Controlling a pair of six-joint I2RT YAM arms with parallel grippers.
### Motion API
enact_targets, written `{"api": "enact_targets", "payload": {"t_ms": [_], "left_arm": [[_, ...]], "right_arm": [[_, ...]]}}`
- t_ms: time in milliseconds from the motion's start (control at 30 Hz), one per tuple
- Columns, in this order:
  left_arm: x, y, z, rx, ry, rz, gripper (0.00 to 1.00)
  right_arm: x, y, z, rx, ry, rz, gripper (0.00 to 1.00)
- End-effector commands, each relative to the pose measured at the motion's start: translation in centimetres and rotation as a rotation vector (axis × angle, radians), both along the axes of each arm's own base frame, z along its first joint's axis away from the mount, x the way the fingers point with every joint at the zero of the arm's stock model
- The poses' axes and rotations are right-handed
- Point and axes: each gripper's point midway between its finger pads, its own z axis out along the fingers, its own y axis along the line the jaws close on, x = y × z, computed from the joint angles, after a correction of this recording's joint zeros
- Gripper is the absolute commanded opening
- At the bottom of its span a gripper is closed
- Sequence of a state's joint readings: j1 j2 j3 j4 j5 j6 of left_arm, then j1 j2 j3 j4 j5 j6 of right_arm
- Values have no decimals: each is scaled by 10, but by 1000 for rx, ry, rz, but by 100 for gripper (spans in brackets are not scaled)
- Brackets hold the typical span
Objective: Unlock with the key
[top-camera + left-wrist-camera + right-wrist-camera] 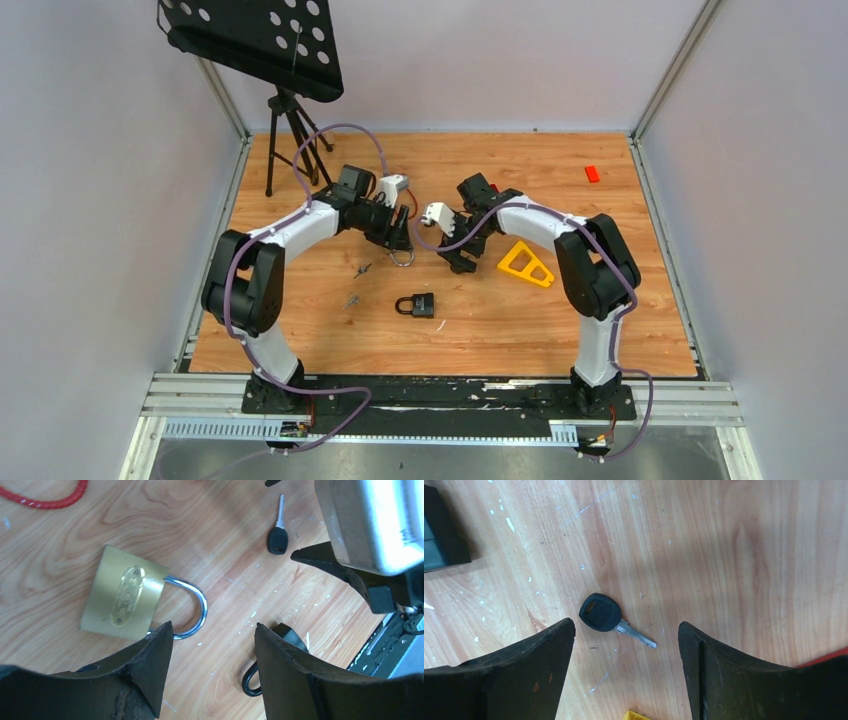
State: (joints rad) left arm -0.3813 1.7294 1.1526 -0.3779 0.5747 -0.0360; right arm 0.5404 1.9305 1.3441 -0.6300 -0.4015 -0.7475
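Observation:
A brass padlock (122, 595) with a silver shackle (195, 605) lies flat on the wooden table, just beyond my left gripper's (213, 626) left fingertip. That gripper is open and holds nothing. In the right wrist view a key (606, 616) with a black head lies loose on the wood, just ahead of my right gripper (626, 624), which is open and empty. The left wrist view shows the same key (276, 535) beside the right arm's finger. From above, both grippers (402, 243) (458, 260) hang close together at mid-table.
A black padlock (417, 305) lies nearer the arm bases, partly behind my left gripper's right finger (280, 670). Two small metal pieces (362, 268) (351, 299) lie to its left. A yellow triangle (525, 263), a red block (592, 173) and a tripod (290, 130) also stand on the table.

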Motion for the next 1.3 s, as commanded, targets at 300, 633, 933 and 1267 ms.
{"api": "enact_targets", "payload": {"t_ms": [300, 633, 933, 1267], "left_arm": [[9, 21, 6, -27, 0, 43, 68], [11, 14, 1, -63, 46, 47, 68], [13, 5, 4, -99, 70, 42, 68], [13, -15, 8, -124, 95, 15, 68]], "right_arm": [[-7, 3, -26, -88, -26, 18, 43], [-8, -7, -20, -97, -46, -186, 12], [-7, -1, 4, -3, -67, -214, 3], [-1, 10, 28, 73, -102, -202, 1]]}}
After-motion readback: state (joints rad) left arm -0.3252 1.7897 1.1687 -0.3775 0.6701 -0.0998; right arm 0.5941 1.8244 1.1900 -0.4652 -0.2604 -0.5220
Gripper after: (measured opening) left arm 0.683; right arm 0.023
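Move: The key lies almost under the right hand's open fingers, about 1 cm back, 1 cm left and 2 cm below. From that hand the black padlock is some 8 cm back and 8 cm left, the yellow triangle about 11 cm right and level, and the brass padlock some 3 cm ahead and 12 cm left. From the left hand the key is about 10 cm right, 2 cm back and 7 cm below. The right hand sinks about 1.5 cm, closes on the key, draws back slightly, then rises while its fingers shut. ##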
